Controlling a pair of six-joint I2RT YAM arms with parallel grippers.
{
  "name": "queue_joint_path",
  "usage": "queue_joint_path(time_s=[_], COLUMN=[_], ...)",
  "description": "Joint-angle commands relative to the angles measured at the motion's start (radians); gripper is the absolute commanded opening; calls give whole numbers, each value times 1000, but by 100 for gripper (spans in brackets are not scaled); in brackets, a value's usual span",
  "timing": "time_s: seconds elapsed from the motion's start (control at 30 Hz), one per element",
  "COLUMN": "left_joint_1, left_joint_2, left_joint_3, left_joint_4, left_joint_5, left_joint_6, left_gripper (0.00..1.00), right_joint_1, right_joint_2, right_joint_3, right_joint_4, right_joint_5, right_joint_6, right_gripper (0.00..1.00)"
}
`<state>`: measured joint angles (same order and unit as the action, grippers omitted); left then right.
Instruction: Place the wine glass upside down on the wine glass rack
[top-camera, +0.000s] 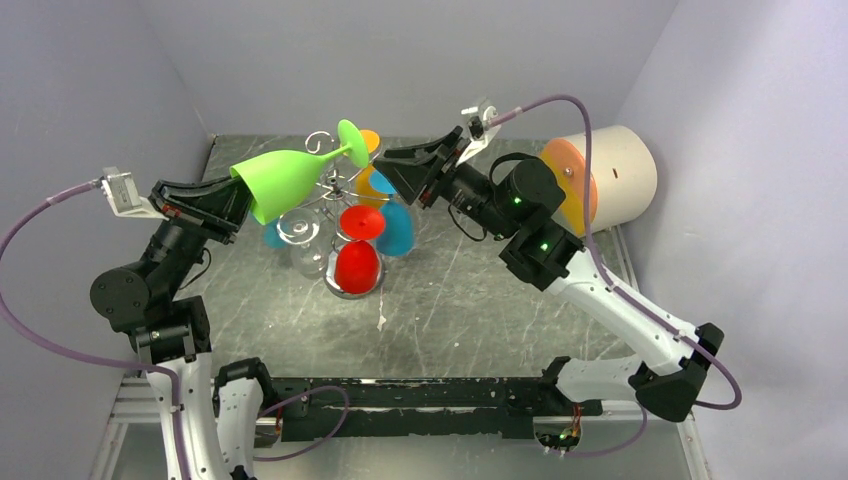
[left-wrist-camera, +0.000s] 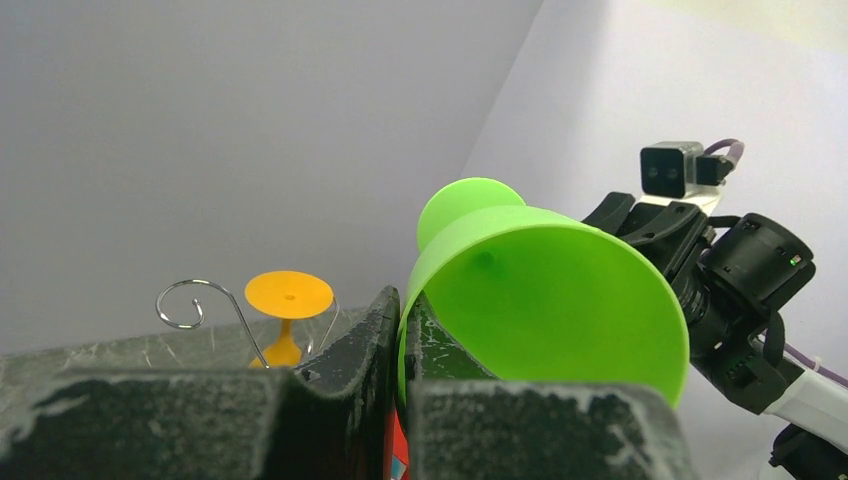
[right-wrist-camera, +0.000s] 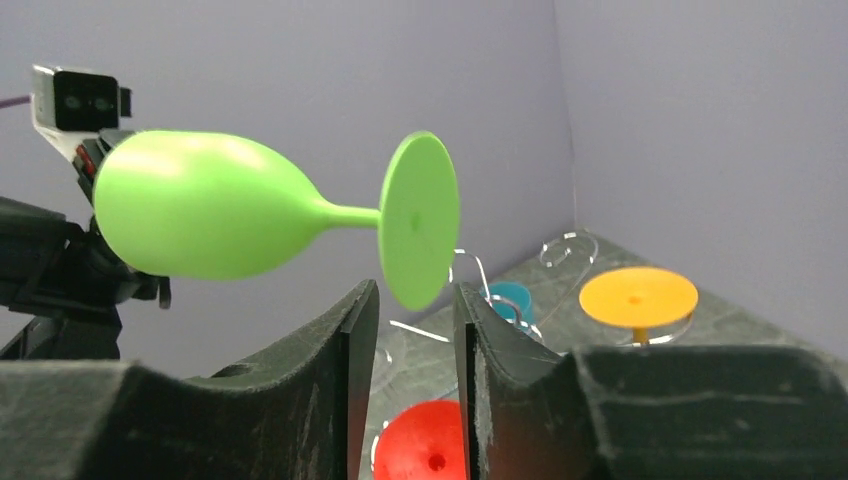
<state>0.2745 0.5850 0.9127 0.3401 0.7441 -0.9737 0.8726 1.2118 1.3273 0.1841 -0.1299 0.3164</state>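
Note:
A bright green wine glass (top-camera: 285, 180) lies level in the air above the rack, with its foot (top-camera: 352, 140) pointing right. My left gripper (top-camera: 240, 195) is shut on the rim of the bowl (left-wrist-camera: 540, 300), one finger inside and one outside. My right gripper (right-wrist-camera: 415, 300) is open, its jaws a narrow gap apart. The lower edge of the green foot (right-wrist-camera: 420, 230) sits just in front of that gap, touching neither finger. The silver wire wine glass rack (top-camera: 340, 190) stands below, its scroll-ended arms (left-wrist-camera: 190, 300) showing.
Upside-down glasses hang on the rack: a red one (top-camera: 357, 265), a blue one (top-camera: 395, 225), an orange one (right-wrist-camera: 638, 297) and a clear one (top-camera: 300, 240). A cream cylinder with an orange disc (top-camera: 610, 175) stands at the back right. Walls enclose three sides.

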Motion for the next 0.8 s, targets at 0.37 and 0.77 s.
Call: queue_joint_path(time_s=[0.37, 0.77], left_joint_1=[-19, -33], left_joint_2=[-13, -22], left_joint_3=[15, 13], left_joint_4=[-3, -45], left_joint_5=[3, -7], left_joint_6=[4, 11], left_gripper=[7, 16], right_joint_1=[100, 111], right_joint_2=[89, 95], right_joint_3=[84, 71], right_joint_4=[88, 119], right_joint_5=[101, 139], right_joint_6=[-138, -223], right_gripper=[36, 0])
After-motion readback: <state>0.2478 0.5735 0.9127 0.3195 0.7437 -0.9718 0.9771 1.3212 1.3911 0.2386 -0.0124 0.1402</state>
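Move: The foot of the green wine glass, still held by its rim in the left hand, lies just beyond the right fingertips: about 4 cm left, 2 cm forward and 2 cm above. Some 8 to 9 cm below the right hand hang the blue glass's foot, 6 cm ahead; the orange one, 15 cm ahead and 4 cm left; and the red one, 3 cm back and 4 cm left. From the left hand the green foot is roughly 9 cm forward, 13 cm right and 4 cm up. The right fingers shut from part-open on the lower edge of the green glass's foot and pinch it. To get there the hand goes about 3.5 cm left, bobbing up some 2 cm and back down, with the fingertips tilting up slightly. The left hand keeps its grip on the rim, almost in place. ##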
